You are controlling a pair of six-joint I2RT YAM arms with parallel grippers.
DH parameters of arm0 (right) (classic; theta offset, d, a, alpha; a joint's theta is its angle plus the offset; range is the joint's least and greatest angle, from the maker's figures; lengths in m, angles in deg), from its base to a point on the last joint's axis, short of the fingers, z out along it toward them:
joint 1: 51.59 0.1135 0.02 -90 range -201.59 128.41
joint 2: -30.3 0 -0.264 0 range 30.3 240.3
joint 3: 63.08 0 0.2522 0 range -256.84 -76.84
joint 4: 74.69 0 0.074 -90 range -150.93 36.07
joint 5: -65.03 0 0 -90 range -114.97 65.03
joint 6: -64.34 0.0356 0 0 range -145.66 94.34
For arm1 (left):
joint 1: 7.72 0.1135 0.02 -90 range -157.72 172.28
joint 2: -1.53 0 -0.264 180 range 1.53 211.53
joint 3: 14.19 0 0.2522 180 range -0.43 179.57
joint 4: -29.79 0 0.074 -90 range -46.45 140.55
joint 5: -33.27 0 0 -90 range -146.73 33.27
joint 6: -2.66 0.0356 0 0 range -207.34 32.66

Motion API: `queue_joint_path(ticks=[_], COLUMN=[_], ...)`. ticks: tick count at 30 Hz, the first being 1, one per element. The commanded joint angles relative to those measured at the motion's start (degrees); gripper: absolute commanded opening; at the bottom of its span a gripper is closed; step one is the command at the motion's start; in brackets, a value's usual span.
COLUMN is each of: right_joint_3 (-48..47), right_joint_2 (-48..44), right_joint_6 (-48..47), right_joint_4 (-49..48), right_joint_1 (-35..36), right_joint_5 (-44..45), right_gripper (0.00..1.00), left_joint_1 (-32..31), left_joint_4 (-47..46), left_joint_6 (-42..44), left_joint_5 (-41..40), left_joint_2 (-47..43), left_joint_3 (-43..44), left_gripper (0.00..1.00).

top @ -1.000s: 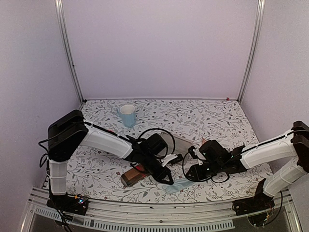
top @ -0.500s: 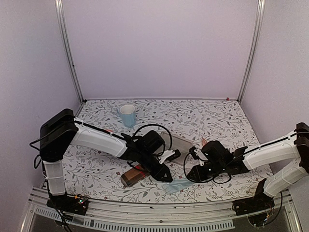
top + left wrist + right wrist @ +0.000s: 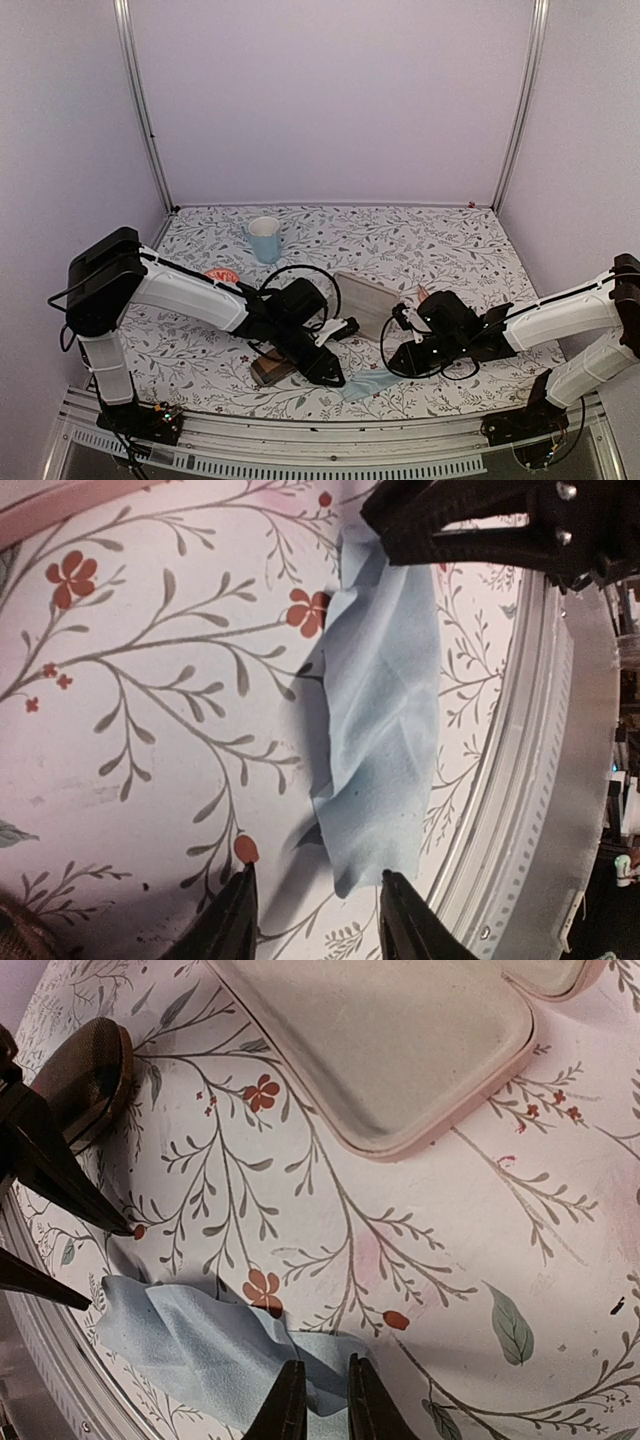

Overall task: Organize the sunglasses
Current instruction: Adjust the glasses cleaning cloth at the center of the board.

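Neither pair of sunglasses shows in any view. A crumpled light blue cloth [image 3: 362,387] lies by the table's near edge between my two grippers. It also shows in the left wrist view [image 3: 385,730] and the right wrist view [image 3: 200,1345]. My left gripper [image 3: 318,915] is open and empty, its tips just short of the cloth's left end [image 3: 331,377]. My right gripper [image 3: 322,1405] has its jaws nearly together on a fold at the cloth's right end [image 3: 392,366].
An open pale pink case [image 3: 365,302] lies behind the grippers, large in the right wrist view [image 3: 400,1050]. A brown red-banded case [image 3: 275,366] lies under the left arm. A blue cup [image 3: 265,240] stands at the back left. The metal table rail [image 3: 540,780] runs along the near edge.
My left arm has drawn back to the left and toward the near edge, uncovering more of the pink case. My right gripper and the cloth have barely moved.
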Motion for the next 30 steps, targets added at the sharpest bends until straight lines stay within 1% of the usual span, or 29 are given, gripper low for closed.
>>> queue_joint_path(ticks=[1,7,19,25,30], right_joint_3=[0.39,0.51,-0.08,-0.48,-0.65], right_joint_2=[-0.98,-1.65,-1.29,-1.11,-1.3], right_joint_6=[-0.1,0.02,-0.28,-0.54,-0.7], right_joint_4=[-0.2,0.16,0.32,0.47,0.92], right_joint_1=[-0.32,-0.29,-0.33,-0.25,-0.3], right_joint_5=[0.1,0.25,0.27,0.36,0.7], right_gripper=[0.16,0.16,0.16,0.16,0.16], left_joint_1=[0.32,0.36,0.33,0.28,0.32], left_joint_4=[-2.67,-5.92,-6.27,-6.69,-7.47], left_joint_6=[-1.89,-3.07,-3.89,-4.24,-4.24], left_joint_5=[2.59,6.29,8.72,8.99,9.44], left_joint_2=[-1.28,0.48,2.88,3.41,3.7], left_joint_3=[-1.17,-1.64,-1.2,-0.61,-0.32], left_gripper=[0.45,0.45,0.31,0.2,0.09])
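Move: At the left corner of the blue cloth the left fingers stand open: that corner is about 2 cm back, 1 cm right and 2 cm below, the cloth's middle about 6 cm right, 1 cm back. The brown case lies about 10 cm left and 4 cm ahead of the left hand, the pink tray some 20 cm ahead, 5 cm right. From the right hand, at the cloth's other end, the cloth's middle is about 5 cm left, 3 cm back and 2 cm below. Easing back about 2 cm and 1 cm to the right, the left hand lifts slightly and sinks again to the cloth's left corner, its fingertips swinging back towards the base by just under 10 degrees. Its fingers close from nearly half open to almost shut, pinching the corner between their tips. The right hand stays at the cloth's right end, fingers slightly apart as before. ##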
